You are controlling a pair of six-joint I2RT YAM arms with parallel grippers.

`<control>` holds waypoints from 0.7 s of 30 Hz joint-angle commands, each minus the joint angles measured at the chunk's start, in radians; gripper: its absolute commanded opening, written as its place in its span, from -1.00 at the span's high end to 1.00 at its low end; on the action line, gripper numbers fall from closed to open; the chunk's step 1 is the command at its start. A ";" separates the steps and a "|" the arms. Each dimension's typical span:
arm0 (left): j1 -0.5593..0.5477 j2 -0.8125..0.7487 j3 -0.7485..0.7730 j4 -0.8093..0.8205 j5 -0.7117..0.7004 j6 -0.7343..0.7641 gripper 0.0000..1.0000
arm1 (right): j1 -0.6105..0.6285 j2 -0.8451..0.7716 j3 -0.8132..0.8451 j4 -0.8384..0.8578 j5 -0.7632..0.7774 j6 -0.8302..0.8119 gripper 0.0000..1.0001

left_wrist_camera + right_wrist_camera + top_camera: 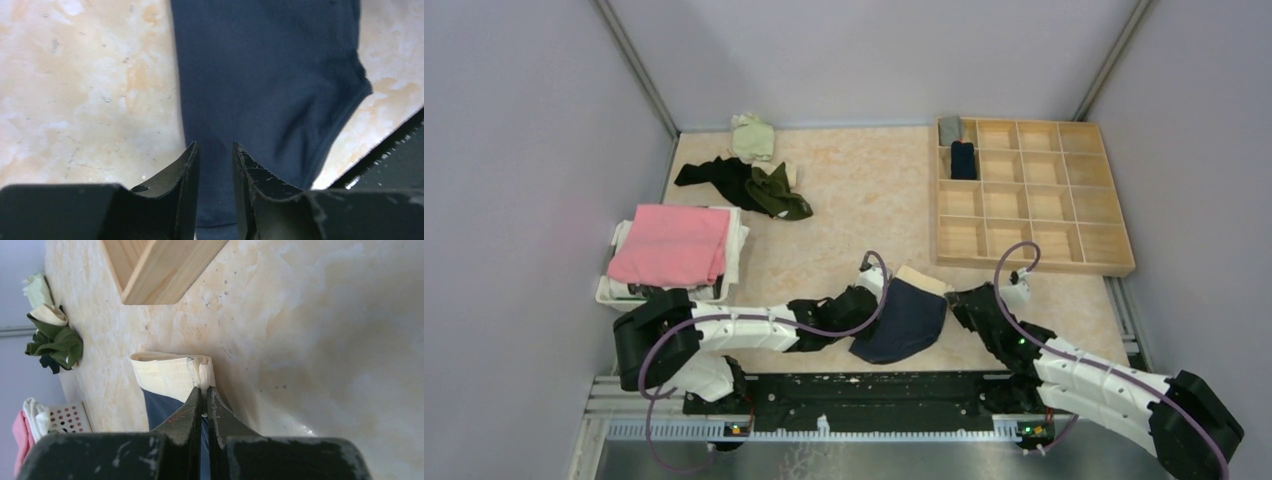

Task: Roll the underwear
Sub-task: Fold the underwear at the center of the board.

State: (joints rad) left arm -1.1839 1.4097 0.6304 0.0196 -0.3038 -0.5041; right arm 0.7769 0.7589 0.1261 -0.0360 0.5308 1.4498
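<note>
Navy underwear with a beige waistband [906,318] lies flat on the table between my two arms. My left gripper [861,312] is at its left edge. In the left wrist view the left gripper [215,146] is open, its fingers a narrow gap apart, and the navy fabric [270,75] shows flat in that gap and stretches away ahead. My right gripper [954,298] is at the garment's right end. In the right wrist view the right gripper [204,389] is shut on the underwear, pinching the corner of the beige waistband [170,372], with navy cloth between the fingers.
A wooden compartment tray [1034,195] stands at the back right, with a grey roll [949,130] and a navy roll [963,160] in its left cells. Black [714,175] and olive green [779,192] underwear lie at the back left. A white basket [619,290] holds a pink cloth [674,245].
</note>
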 commanded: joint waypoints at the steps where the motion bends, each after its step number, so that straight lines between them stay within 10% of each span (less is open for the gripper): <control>1: -0.013 -0.028 -0.025 0.105 0.111 -0.044 0.36 | 0.010 -0.007 -0.025 -0.006 -0.027 -0.025 1.00; 8: -0.019 0.056 -0.055 0.114 0.104 -0.144 0.98 | 0.010 -0.020 -0.030 -0.031 -0.034 -0.042 1.00; 21: -0.001 0.111 -0.032 -0.150 -0.123 -0.228 1.00 | 0.024 0.101 -0.015 0.098 -0.099 -0.035 1.00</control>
State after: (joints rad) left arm -1.2026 1.4776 0.6022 0.0521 -0.3164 -0.7109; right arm 0.7780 0.8146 0.0917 -0.0051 0.4568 1.4223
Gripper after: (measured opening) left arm 0.006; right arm 0.013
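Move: The left hand, part-open, hovers about 3 cm above the navy underwear near its left edge; the garment's middle lies some 5 cm to its right and 1 cm ahead, and the olive garment about 31 cm ahead and 24 cm left. From the right hand, already gripping the waistband's right corner, that middle is roughly 9 cm left and 4 cm back, while the wooden tray's middle lies 23 cm ahead and 20 cm right. Back and right about 3 cm in all, the left hand shuts its fingers above the underwear, then sinks some 2.5 cm until the closed tips press on the cloth, and shifts slightly forward and left while down. The right hand keeps its pinch on the waistband corner and lowers it about 2.5 cm, easing back 1.5 cm. ##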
